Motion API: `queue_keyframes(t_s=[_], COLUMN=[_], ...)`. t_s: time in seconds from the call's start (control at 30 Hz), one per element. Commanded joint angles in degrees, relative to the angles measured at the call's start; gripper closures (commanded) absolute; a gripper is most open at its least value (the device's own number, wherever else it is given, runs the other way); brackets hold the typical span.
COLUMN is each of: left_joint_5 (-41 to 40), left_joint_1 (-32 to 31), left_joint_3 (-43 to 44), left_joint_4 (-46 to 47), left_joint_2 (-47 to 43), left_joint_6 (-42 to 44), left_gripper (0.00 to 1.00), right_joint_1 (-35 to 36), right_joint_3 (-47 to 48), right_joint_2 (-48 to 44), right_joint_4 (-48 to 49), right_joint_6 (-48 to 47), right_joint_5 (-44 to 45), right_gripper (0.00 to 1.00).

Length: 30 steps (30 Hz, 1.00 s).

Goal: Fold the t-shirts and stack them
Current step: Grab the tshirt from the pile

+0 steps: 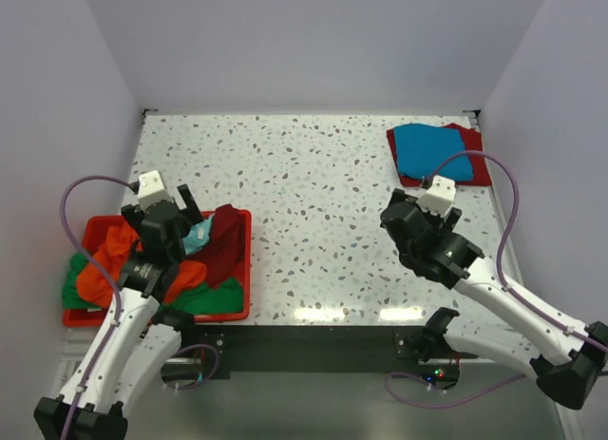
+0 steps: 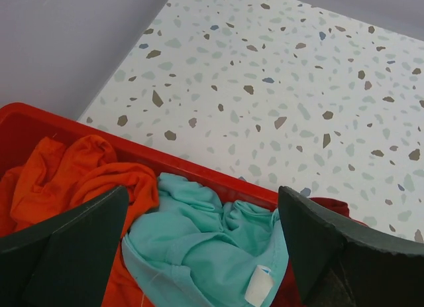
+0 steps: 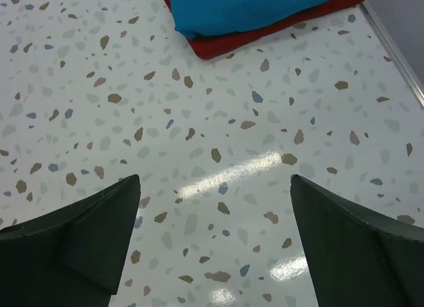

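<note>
A red bin (image 1: pixel 242 269) at the near left holds loose t-shirts: orange (image 1: pixel 100 269), green (image 1: pixel 214 296), dark red (image 1: pixel 223 239) and light teal (image 1: pixel 198 237). My left gripper (image 1: pixel 187 209) hangs open and empty just above the teal t-shirt (image 2: pixel 205 247), with the orange one (image 2: pixel 66 174) to its left. A folded blue t-shirt (image 1: pixel 432 150) lies on a folded dark red one (image 1: pixel 480 169) at the far right; both show in the right wrist view, blue (image 3: pixel 245 5) over red (image 3: pixel 265 32). My right gripper (image 1: pixel 404 210) is open and empty above bare table, short of that stack.
The speckled table (image 1: pixel 304 202) spreads between the bin and the stack. White walls close the left, back and right sides. A purple cable loops over the stack's near edge (image 1: pixel 475 155). The bin's far wall (image 2: pixel 199 171) lies just beyond my left fingers.
</note>
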Motion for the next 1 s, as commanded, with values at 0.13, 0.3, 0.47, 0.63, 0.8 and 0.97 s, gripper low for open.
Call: queue_keyframes(t_s=[0.13, 0.3, 0.47, 0.63, 0.8, 0.97], left_joint_5=[-2.7, -4.6, -17.1, -19.1, -19.3, -19.4], left_joint_1=[-0.2, -0.4, 0.4, 3.2, 10.1, 15.5], left_joint_3=[2.5, 2.9, 6.1, 9.3, 9.0, 9.1], left_joint_4=[-1.3, -2.4, -15.8, -27.7, -38.5, -43.1], left_joint_2=[2.8, 2.9, 3.3, 7.1, 12.2, 14.0], left_joint_6=[-1.0, -1.4, -14.1, -26.2, -43.2, -50.8], left_gripper=[0.00, 0.00, 0.00, 0.00, 0.00, 0.00], right_joint_1=[-0.5, -2.0, -6.3, -9.8, -12.6, -14.3], right_joint_3=[1.3, -0.6, -4.1, -6.3, -7.8, -8.5], right_joint_2=[4.2, 5.3, 5.3, 5.6, 5.7, 5.3], right_joint_4=[-1.8, 4.3, 9.2, 11.5, 13.7, 14.2], right_joint_6=[6.1, 3.1, 3.4, 2.2, 1.8, 0.9], right_joint_5=[3.9, -1.7, -10.4, -14.8, -19.9, -22.1], right_gripper=[0.01, 0.01, 0.01, 0.01, 0.01, 0.01])
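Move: The orange shirt in the red bin has its middle about 12 cm to the left hand's left, some 4 cm back and 16 cm below. The teal shirt lies nearer, roughly 3 cm ahead and 3 cm right; the maroon shirt is about 11 cm right and level fore-and-aft. Both are at a similar depth below. From the right hand, the orange shirt is some 67 cm left, 2 cm back and 17 cm below. Sinking about 2 cm at first, the left hand then swings back and left, each by some 9 cm, dropping further from above the teal shirt towards the orange one. The wrist turns about 45 degrees counter-clockwise and tips its open fingers down; no contact is seen. Meanwhile the right hand sinks some 7 cm over bare table, easing forward and tipping slightly down, fingers still open. ##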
